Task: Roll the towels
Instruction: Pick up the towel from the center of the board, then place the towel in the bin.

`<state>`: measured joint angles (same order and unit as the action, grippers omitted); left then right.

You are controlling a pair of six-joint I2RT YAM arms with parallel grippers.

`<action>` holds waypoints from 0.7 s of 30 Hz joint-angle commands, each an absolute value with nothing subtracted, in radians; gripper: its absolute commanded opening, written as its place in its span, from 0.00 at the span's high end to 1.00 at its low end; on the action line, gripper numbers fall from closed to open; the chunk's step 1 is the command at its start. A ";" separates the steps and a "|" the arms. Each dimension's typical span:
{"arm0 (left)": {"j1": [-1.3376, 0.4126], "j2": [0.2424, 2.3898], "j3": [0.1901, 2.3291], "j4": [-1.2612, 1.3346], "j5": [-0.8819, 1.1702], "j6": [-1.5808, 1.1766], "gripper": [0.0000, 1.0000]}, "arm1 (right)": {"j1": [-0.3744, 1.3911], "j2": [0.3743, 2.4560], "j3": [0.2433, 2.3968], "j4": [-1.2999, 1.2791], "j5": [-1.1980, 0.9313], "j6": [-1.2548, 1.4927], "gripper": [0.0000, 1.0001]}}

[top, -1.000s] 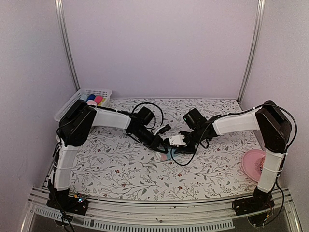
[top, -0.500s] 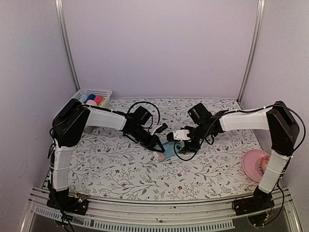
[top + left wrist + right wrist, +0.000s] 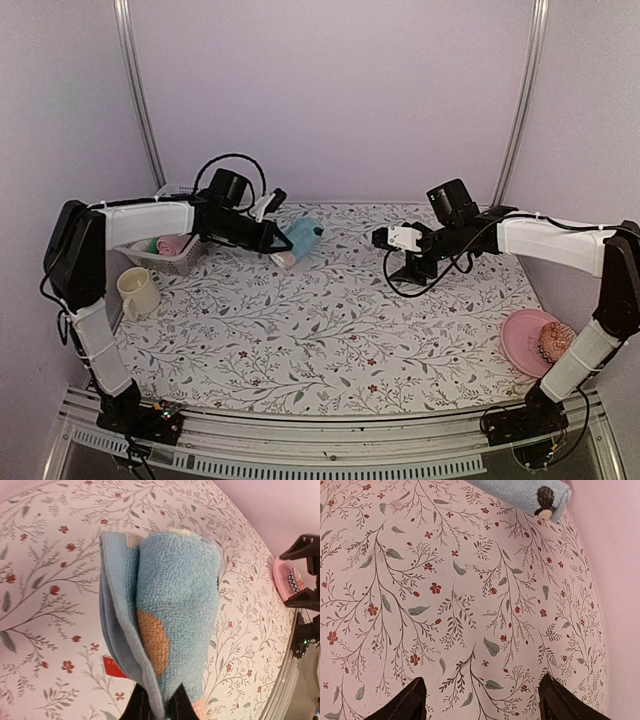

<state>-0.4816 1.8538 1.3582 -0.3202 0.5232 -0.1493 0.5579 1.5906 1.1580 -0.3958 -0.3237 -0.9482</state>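
Observation:
My left gripper [image 3: 275, 240] is shut on a rolled light blue towel [image 3: 300, 238], holding it well above the table at the back left, beside the basket. In the left wrist view the roll [image 3: 175, 595] shows its orange mark, and its near end is pinched between my black fingers [image 3: 139, 706]. A bit of pale pink towel [image 3: 200, 709] peeks out at that end; the rest of it is hidden. My right gripper [image 3: 388, 245] hovers over the table right of centre, open with nothing between its fingertips [image 3: 412, 700]. The blue roll [image 3: 525, 490] lies far beyond it.
A white basket [image 3: 165, 262] with rolled cloths stands at the back left, with a cream mug [image 3: 137, 292] just in front. A pink plate [image 3: 530, 340] sits near the right front edge. A small red tag [image 3: 114, 667] sticks out from the roll.
The left gripper closed on the blue roll at the table's middle and carried it back left toward the basket. The right gripper opened and drew back to the right.

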 commanded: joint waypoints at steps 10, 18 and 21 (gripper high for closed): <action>-0.106 1.672 1.513 -0.488 0.345 0.000 1.00 | 0.553 1.582 1.138 -0.388 -0.328 -0.913 0.23; 0.170 1.784 1.693 -0.689 0.470 0.078 1.00 | 0.552 1.579 1.139 -0.403 -0.364 -0.895 0.22; 0.255 1.857 1.748 -0.782 0.554 0.136 1.00 | 0.553 1.579 1.141 -0.413 -0.396 -0.892 0.22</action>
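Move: The left hand already holds the rolled blue towel by one end, clear of the board. The white basket's middle lies about 31 cm to the left hand's left, 17 cm ahead and 10 cm below; the pink roll in the basket is some 28 cm left, 13 cm ahead and 7 cm down. The mug stands roughly 34 cm left, 6 cm back and 10 cm lower. From the right hand, the basket is about 53 cm left, 23 cm ahead, 11 cm down. Leftward in one quick sweep of some 30 cm, the left hand carries the rolled blue towel towards the white basket, rising about 13 cm and going forward 10 cm, with the climb easing off near the end. The wrist swings counter-clockwise by around 30 degrees and tips the fingers up a little, while they keep their pinch on the roll. ##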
